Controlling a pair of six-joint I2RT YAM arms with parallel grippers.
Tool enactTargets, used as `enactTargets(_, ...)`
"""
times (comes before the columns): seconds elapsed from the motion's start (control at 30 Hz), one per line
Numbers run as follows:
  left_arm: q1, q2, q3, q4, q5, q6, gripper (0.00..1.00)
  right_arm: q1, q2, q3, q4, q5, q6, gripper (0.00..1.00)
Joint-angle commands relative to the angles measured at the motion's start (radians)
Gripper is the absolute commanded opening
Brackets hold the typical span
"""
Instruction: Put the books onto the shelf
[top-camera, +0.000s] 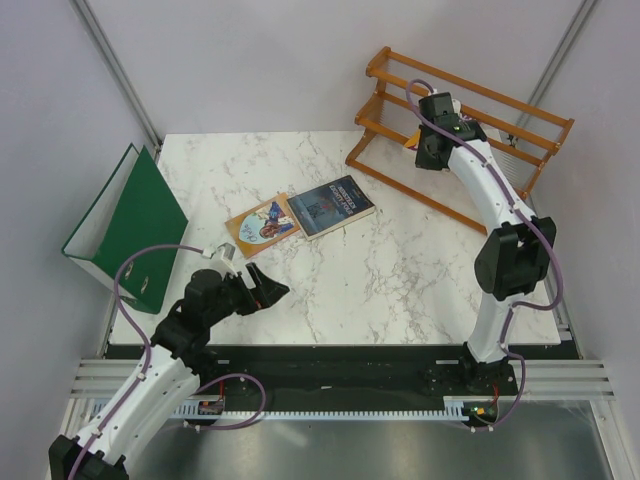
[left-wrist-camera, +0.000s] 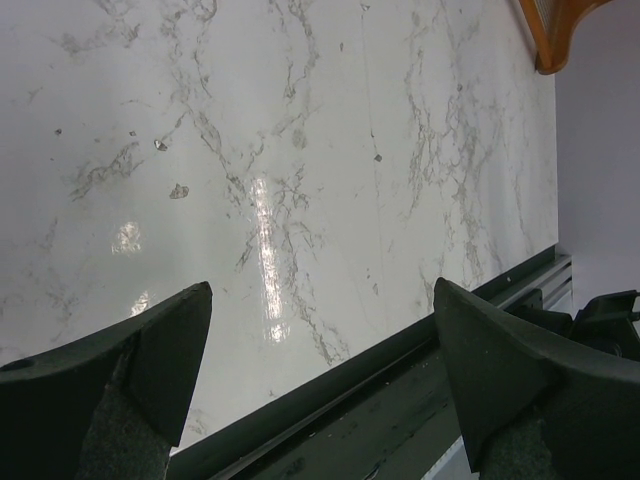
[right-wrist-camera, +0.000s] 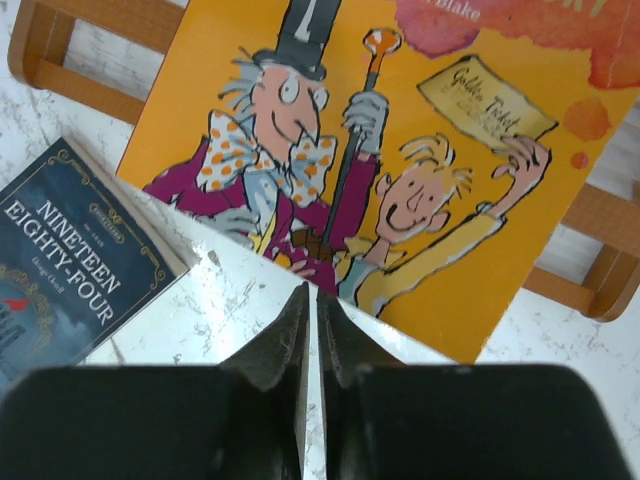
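A yellow-and-purple cartoon-cover book (right-wrist-camera: 480, 230) rests against the slats of the orange-brown shelf (top-camera: 500, 110), its lower edge right at my right gripper (right-wrist-camera: 312, 290). That gripper (top-camera: 427, 150) is shut to a thin slit with nothing between the fingers. A dark blue book (top-camera: 332, 206), also seen at the left of the right wrist view (right-wrist-camera: 60, 260), lies flat mid-table beside a tan book with a round picture (top-camera: 262, 224). My left gripper (top-camera: 270, 290) hovers wide open over bare marble near the front edge (left-wrist-camera: 322, 285), holding nothing.
A large green ring binder (top-camera: 125, 228) stands open at the table's left edge. A dark rail (left-wrist-camera: 400, 380) runs along the near edge under the left gripper. A corner of the shelf's frame (left-wrist-camera: 555, 30) shows in the left wrist view.
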Motion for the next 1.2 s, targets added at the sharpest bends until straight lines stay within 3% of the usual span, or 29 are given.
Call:
enactTargets(0.0,0.001,0.022,0.024,0.008,-0.002,0.05,0.98,-0.002,-0.135,-0.063,0.083,-0.053,0.01,0.18)
enactTargets(0.13,0.001,0.107,0.076,0.004,-0.043,0.078,0.99,0.032,-0.263,-0.21,0.133,-0.104,0.029,0.35)
enactTargets(0.23,-0.001,0.222,0.139,0.002,-0.071,0.102,1.0,0.079,-0.312,-0.304,0.16,-0.133,0.055,0.41)
enactTargets(0.57,0.002,0.658,0.473,0.016,-0.103,0.242,1.0,0.219,-0.38,-0.645,0.36,-0.255,0.228,0.5)
enactTargets(0.87,0.012,1.04,0.828,0.051,-0.105,0.386,1.0,0.273,-0.421,-1.008,0.808,-0.395,0.57,0.64)
enactTargets(1.0,0.061,1.201,0.958,0.037,-0.054,0.412,1.0,0.279,-0.42,-1.206,1.139,-0.42,0.746,0.67)
enactTargets(1.17,0.133,1.353,1.104,0.028,0.024,0.418,1.0,0.278,-0.354,-1.275,1.35,-0.418,0.872,0.69)
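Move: Nineteen Eighty-Four lies flat on the table about 23 cm to the right hand's left, some 1 cm nearer the base and 20 cm below it. The Charlie book rests on the shelf about 8 cm ahead of that hand and 4 cm right, near its height. From the left hand, Nineteen Eighty-Four is about 25 cm ahead, 14 cm right and 11 cm down; the tan picture book is 20 cm ahead, 3 cm left, also 11 cm down. Backing away from the shelf with a short lift, the right hand then swings left and sinks to low over the bare table, near side of Nineteen Eighty-Four, about 17 cm back, 16 cm left and 15 cm down in all; its shut fingers open about two-thirds and it rolls some 45 degrees, left side rising. Wide open throughout, the left hand reaches 23 cm forward and slightly right, arching over towards the same book's left end. ##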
